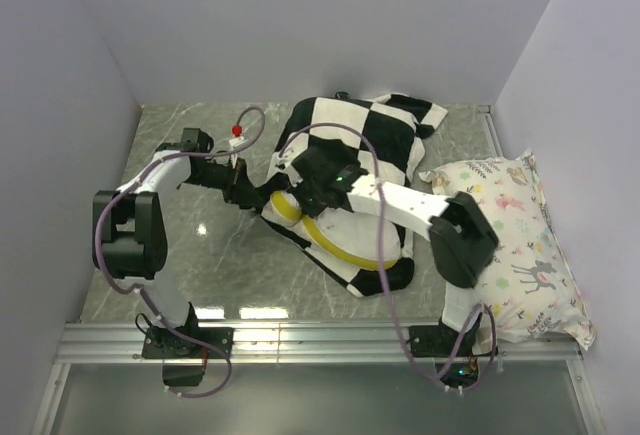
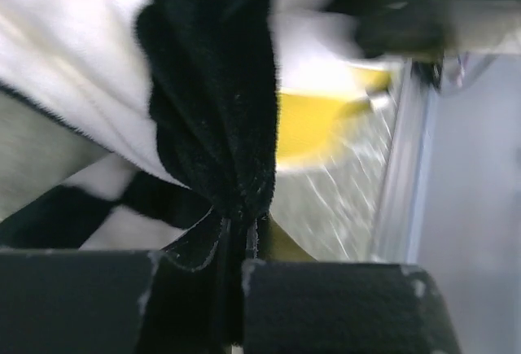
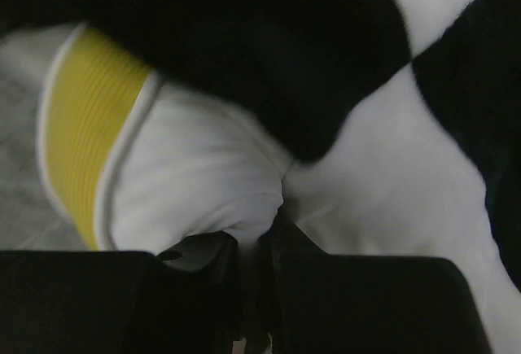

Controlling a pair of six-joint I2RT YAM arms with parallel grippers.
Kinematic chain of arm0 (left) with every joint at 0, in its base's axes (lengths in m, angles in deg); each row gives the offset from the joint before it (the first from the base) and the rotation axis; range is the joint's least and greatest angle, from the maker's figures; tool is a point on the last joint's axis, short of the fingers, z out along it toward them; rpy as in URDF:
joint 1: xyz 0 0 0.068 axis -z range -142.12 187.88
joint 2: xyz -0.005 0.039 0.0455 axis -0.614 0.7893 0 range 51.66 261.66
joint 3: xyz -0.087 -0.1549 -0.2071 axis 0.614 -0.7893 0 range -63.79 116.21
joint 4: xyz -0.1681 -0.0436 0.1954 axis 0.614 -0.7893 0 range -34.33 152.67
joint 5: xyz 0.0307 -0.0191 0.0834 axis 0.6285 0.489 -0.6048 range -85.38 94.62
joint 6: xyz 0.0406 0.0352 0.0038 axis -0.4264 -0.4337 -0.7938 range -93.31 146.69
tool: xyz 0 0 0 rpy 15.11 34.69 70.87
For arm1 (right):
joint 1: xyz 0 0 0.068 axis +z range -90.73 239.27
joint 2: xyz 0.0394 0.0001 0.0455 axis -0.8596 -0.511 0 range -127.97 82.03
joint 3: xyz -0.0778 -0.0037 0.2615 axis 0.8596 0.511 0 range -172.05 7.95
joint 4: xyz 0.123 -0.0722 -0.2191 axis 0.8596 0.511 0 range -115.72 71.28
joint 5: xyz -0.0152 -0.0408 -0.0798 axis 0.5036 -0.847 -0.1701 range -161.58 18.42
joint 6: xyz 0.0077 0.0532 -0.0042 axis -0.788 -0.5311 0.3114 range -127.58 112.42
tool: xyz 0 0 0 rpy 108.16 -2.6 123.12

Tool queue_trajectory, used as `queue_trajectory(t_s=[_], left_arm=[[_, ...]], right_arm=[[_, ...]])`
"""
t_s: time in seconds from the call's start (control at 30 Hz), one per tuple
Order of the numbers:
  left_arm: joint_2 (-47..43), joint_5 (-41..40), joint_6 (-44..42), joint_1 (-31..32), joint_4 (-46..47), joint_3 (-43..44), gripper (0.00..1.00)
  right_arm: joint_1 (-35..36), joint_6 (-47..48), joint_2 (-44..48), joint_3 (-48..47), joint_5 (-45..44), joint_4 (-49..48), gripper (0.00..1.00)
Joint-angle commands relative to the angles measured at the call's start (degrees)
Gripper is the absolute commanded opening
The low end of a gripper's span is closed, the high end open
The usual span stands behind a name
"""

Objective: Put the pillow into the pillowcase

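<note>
The black and white checkerboard pillowcase (image 1: 370, 135) lies crumpled in the middle of the table. The white pillow (image 1: 345, 235) with its yellow band (image 1: 350, 252) sticks out of the case's near opening. My left gripper (image 1: 252, 196) is at the case's left edge, shut on a fold of the black pillowcase (image 2: 212, 102) fabric, with its jaws (image 2: 232, 244) closed tight. My right gripper (image 1: 298, 197) reaches in from the right. Its jaws (image 3: 259, 244) are shut on a pinch of the white pillow (image 3: 195, 175) beside the yellow band (image 3: 89, 126).
A deer-and-plant-print pillow (image 1: 520, 245) lies along the right wall. Grey walls close in the left, back and right sides. A metal rail (image 1: 320, 340) runs along the near edge by the arm bases. Marble tabletop (image 1: 200, 255) shows to the left of the pillowcase.
</note>
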Motion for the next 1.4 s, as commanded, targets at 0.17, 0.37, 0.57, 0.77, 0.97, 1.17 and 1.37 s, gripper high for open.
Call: queue_trajectory(t_s=[0.17, 0.37, 0.57, 0.77, 0.97, 1.17, 1.37], left_arm=[[-7.75, 4.01, -19.25, 0.31, -32.75, -4.18, 0.01], [-11.97, 1.63, -16.26, -0.74, -32.84, -4.71, 0.0], [-10.85, 1.36, -14.32, -1.18, -32.58, -1.91, 0.0], [-8.12, 4.53, -8.52, -2.33, -28.45, 1.17, 0.0], [-6.8, 5.58, -4.83, -3.65, -23.8, 1.09, 0.0], [-6.62, 4.71, -1.76, -3.73, -19.4, -0.23, 0.0], [-5.84, 2.86, 0.18, -4.79, -17.37, 1.43, 0.0]], right_arm=[[-3.79, -7.87, -10.38, -8.56, -35.32, -11.88, 0.0], [-12.4, -9.71, -10.21, -15.51, -43.68, -14.08, 0.0], [-8.56, -9.1, -13.36, -11.91, -34.05, -14.98, 0.0], [-2.75, -4.2, -12.16, -12.2, -2.86, 0.32, 0.33], [-5.02, 4.67, 11.47, 0.47, 11.82, 11.73, 0.73], [-15.04, 5.23, 27.91, 9.26, 20.9, 22.21, 0.75], [-29.8, 8.65, 30.4, 21.3, 18.72, 25.99, 0.74]])
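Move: The right gripper pinches the pillow's white fabric; the pillowcase body it is feeding lies about 12 cm ahead and 10 cm to its right, slightly lower. The pillow's yellow-edged left corner is some 5 cm to its left, level with it fore and aft, and the long yellow band's middle about 10 cm back and 9 cm right. From the left gripper, shut on the case's black rim, the pillowcase body is roughly 12 cm ahead and 21 cm right. Dip the right gripper a little and push the pinched pillow fabric forward about 13 cm into the pillowcase, turning clockwise some 30 degrees. Draw back while opening the fingers to let go, then lift and swing out right to the pillow's exposed right end, starting to sink. Keep the left gripper shut on the black rim, pulling it back about 5 cm, then raising it slightly. ##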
